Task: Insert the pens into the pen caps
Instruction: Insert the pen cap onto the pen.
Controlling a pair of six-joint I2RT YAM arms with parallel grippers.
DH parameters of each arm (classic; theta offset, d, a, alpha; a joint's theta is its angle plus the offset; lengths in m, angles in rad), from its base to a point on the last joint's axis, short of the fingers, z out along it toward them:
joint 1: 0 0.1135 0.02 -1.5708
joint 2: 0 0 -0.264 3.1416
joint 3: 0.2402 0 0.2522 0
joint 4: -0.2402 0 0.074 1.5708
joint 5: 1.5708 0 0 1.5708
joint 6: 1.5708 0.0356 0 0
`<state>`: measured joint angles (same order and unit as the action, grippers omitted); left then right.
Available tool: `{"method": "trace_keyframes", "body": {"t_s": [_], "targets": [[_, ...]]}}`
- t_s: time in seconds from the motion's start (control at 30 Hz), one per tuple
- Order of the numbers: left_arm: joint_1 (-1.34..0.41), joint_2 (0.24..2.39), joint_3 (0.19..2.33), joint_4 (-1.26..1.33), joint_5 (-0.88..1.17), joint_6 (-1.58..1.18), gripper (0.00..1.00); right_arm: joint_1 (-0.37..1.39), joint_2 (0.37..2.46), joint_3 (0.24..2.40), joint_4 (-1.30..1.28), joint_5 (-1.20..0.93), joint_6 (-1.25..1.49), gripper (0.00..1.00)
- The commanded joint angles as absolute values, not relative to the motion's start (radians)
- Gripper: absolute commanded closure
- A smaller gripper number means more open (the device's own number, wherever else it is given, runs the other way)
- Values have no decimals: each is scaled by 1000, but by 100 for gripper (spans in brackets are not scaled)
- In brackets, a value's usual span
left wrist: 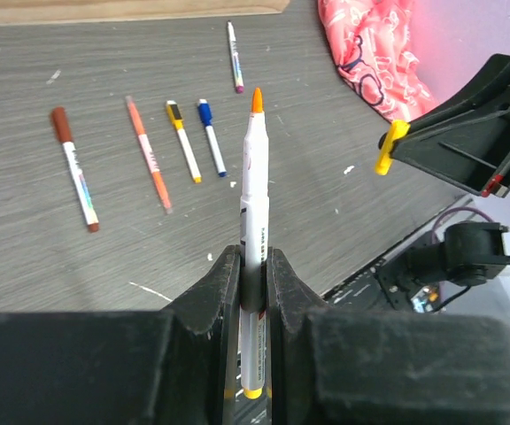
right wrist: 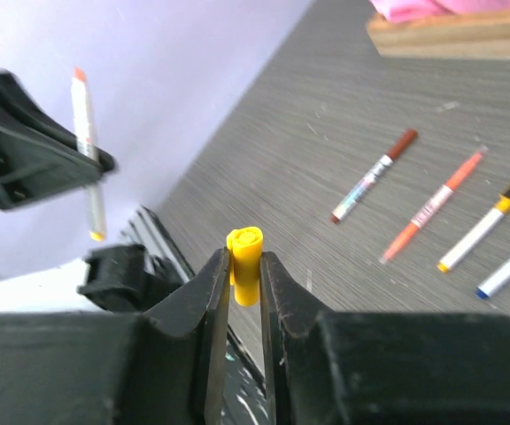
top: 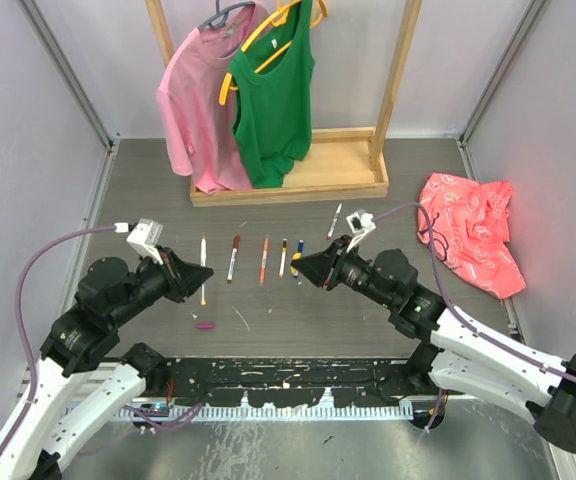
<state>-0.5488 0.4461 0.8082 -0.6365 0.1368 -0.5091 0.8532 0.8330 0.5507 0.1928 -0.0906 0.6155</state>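
Observation:
My left gripper (left wrist: 253, 258) is shut on a white-barrelled pen (left wrist: 252, 186) whose orange tip points away from the wrist; the same pen (top: 203, 262) shows in the top view. My right gripper (right wrist: 244, 263) is shut on a yellow pen cap (right wrist: 245, 243), held above the table and facing the left gripper (top: 198, 272) across a gap. Between them lie a brown pen (top: 233, 257), an orange pen (top: 264, 260), a yellow-and-black pen (top: 283, 257) and a blue-ended pen (left wrist: 211, 137). Another pen (top: 335, 220) lies farther back. A magenta cap (top: 204, 326) rests near the left arm.
A wooden clothes rack (top: 288, 185) stands at the back with a pink shirt (top: 198, 100) and a green top (top: 273, 100) on hangers. A crumpled red cloth (top: 473, 235) lies at the right. Grey walls close both sides.

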Motion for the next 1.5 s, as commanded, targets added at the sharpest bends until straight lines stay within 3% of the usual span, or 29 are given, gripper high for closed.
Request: {"method": "trace_keyframes", "body": {"t_s": [0.0, 0.27, 0.53, 0.67, 1.0, 1.47], "targets": [[-548, 509, 811, -506, 228, -588, 100, 853, 726, 532, 446, 7, 763, 100], [-673, 548, 776, -402, 160, -646, 100, 853, 598, 507, 449, 64, 760, 100], [-1081, 806, 867, -335, -183, -626, 100, 853, 595, 530, 390, 25, 761, 100], [-1202, 913, 909, -290, -262, -608, 100, 853, 591, 562, 344, -8, 754, 100], [-1224, 908, 862, -154, -190, -551, 100, 853, 551, 544, 335, 32, 805, 100], [-1224, 864, 818, -82, -87, -437, 100, 853, 618, 512, 529, -48, 893, 100]]}}
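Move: The yellow cap, pinched in the right fingers, sits about 18 cm to the right of the left hand, 2 cm farther out and some 2 cm lower; the left fingers hold the white pen, orange tip up. On the table roughly 26 cm below the left hand, the red pen lies about 13 cm ahead and 9 cm right, the blue pen 14 cm ahead and 17 cm right. From the right hand the white pen is 18 cm left, 2 cm back and 2 cm up. The white pen is carried some 16 cm to the right towards the yellow cap and drawn back about 4 cm, its left hand dipping and rising again while swinging clockwise about 25 degrees. The right hand lifts the yellow cap about 11 cm, mostly early on, easing a little right and rolling its left side up. Both grips stay shut. ##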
